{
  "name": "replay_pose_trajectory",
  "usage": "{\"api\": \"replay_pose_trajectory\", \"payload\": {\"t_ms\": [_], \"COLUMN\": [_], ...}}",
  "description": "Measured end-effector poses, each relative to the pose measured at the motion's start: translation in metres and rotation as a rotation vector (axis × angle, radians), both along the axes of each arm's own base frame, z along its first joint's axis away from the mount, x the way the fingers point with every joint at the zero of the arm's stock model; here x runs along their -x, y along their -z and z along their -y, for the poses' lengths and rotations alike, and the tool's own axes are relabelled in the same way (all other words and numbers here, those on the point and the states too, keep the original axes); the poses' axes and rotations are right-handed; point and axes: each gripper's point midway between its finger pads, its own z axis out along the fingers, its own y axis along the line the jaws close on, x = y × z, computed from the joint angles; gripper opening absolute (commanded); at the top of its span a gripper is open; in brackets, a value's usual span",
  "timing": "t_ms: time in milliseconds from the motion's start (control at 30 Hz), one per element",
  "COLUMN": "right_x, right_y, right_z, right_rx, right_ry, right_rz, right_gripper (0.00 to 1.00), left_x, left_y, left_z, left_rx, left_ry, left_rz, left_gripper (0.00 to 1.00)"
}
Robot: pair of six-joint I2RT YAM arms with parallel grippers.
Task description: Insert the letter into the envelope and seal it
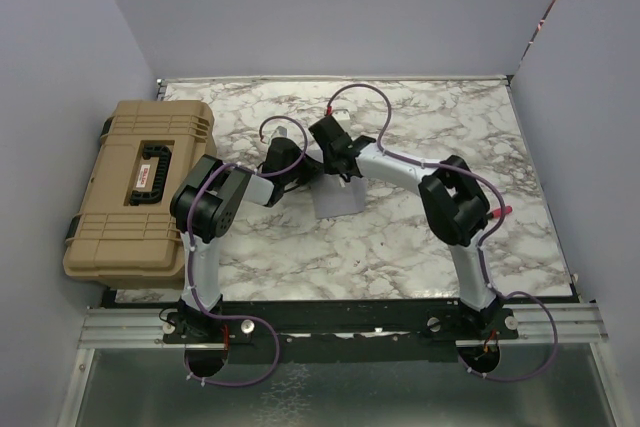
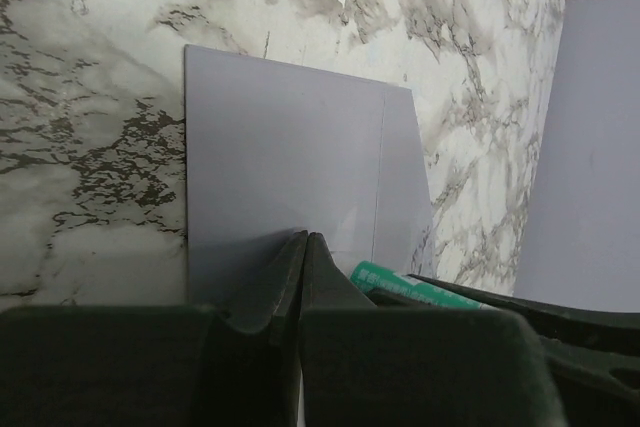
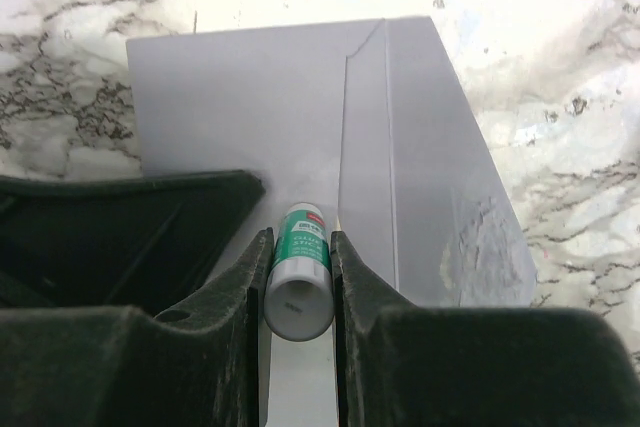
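Observation:
The light-grey envelope (image 1: pixel 337 199) lies flat on the marble table, in the middle of the left wrist view (image 2: pixel 290 167) and the right wrist view (image 3: pixel 250 97). Its flap (image 3: pixel 430 177) lies along the right side past a fold line, with a shiny smear near its lower end. My left gripper (image 2: pixel 307 238) is shut with nothing between its fingers, tips down on the envelope's near part. My right gripper (image 3: pixel 300 239) is shut on a green-and-white glue stick (image 3: pixel 299 272), held low over the envelope beside the fold. The letter is out of view.
A big tan hard case (image 1: pixel 135 187) sits at the table's left edge, beside the left arm. Grey walls close in the left, back and right sides. The two grippers (image 1: pixel 290 159) (image 1: pixel 335 152) stand close together over the envelope's far end.

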Motion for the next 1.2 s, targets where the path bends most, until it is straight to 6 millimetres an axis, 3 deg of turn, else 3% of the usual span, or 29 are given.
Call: {"api": "replay_pose_trajectory", "payload": {"t_ms": [333, 467, 667, 767, 933, 1000, 1067, 1200], "right_x": [-0.008, 0.005, 0.047, 0.063, 0.063, 0.059, 0.055, 0.064], "right_y": [-0.001, 0.0, -0.004, -0.025, -0.091, -0.11, -0.114, -0.083], "right_z": [-0.007, -0.003, 0.02, 0.028, 0.031, 0.043, 0.066, 0.115], "right_rx": [-0.013, -0.04, -0.04, -0.067, -0.22, -0.285, -0.328, -0.37], "right_ry": [-0.008, -0.018, -0.037, -0.05, -0.053, -0.027, 0.029, 0.152], "right_rz": [0.009, -0.007, -0.072, -0.069, 0.031, 0.067, 0.075, 0.021], "right_gripper": [0.0, 0.0, 0.0, 0.0, 0.0, 0.0, 0.0, 0.01], "left_x": [-0.001, 0.0, 0.0, -0.001, 0.002, 0.008, 0.016, 0.035], "left_y": [0.0, 0.0, 0.0, -0.001, -0.006, -0.008, -0.01, -0.017], "left_z": [0.0, 0.0, 0.001, 0.002, 0.006, 0.008, 0.01, 0.009], "left_rx": [-0.004, -0.004, -0.004, -0.009, -0.035, -0.059, -0.087, -0.166], "left_ry": [0.004, 0.004, 0.006, 0.014, 0.056, 0.083, 0.114, 0.176], "left_rz": [0.009, 0.009, 0.01, 0.014, 0.015, 0.003, -0.009, -0.033], "left_gripper": [0.0, 0.0, 0.0, 0.0, 0.04, 0.12, 0.2, 0.31]}}
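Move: The envelope lies flat under both hands. Its middle is about 4 cm below the right hand and 1 cm back of it, and from the left hand some 5 cm right and 3 back. From the right hand, the unfolded flap is about 5 cm to the right and level with it, while the small white cap lies some 20 cm right and 2 cm back. The right hand, keeping the glue stick gripped, nudges forward a centimetre and strokes back some 7 cm along the envelope beside the flap, then lifts about 11 cm and swings roughly 9 cm right, off the envelope, sinking a little at the end. The left hand's shut fingertips hold the envelope down until late, then draw back about 3.5 cm while rising slightly and opening a quarter. ##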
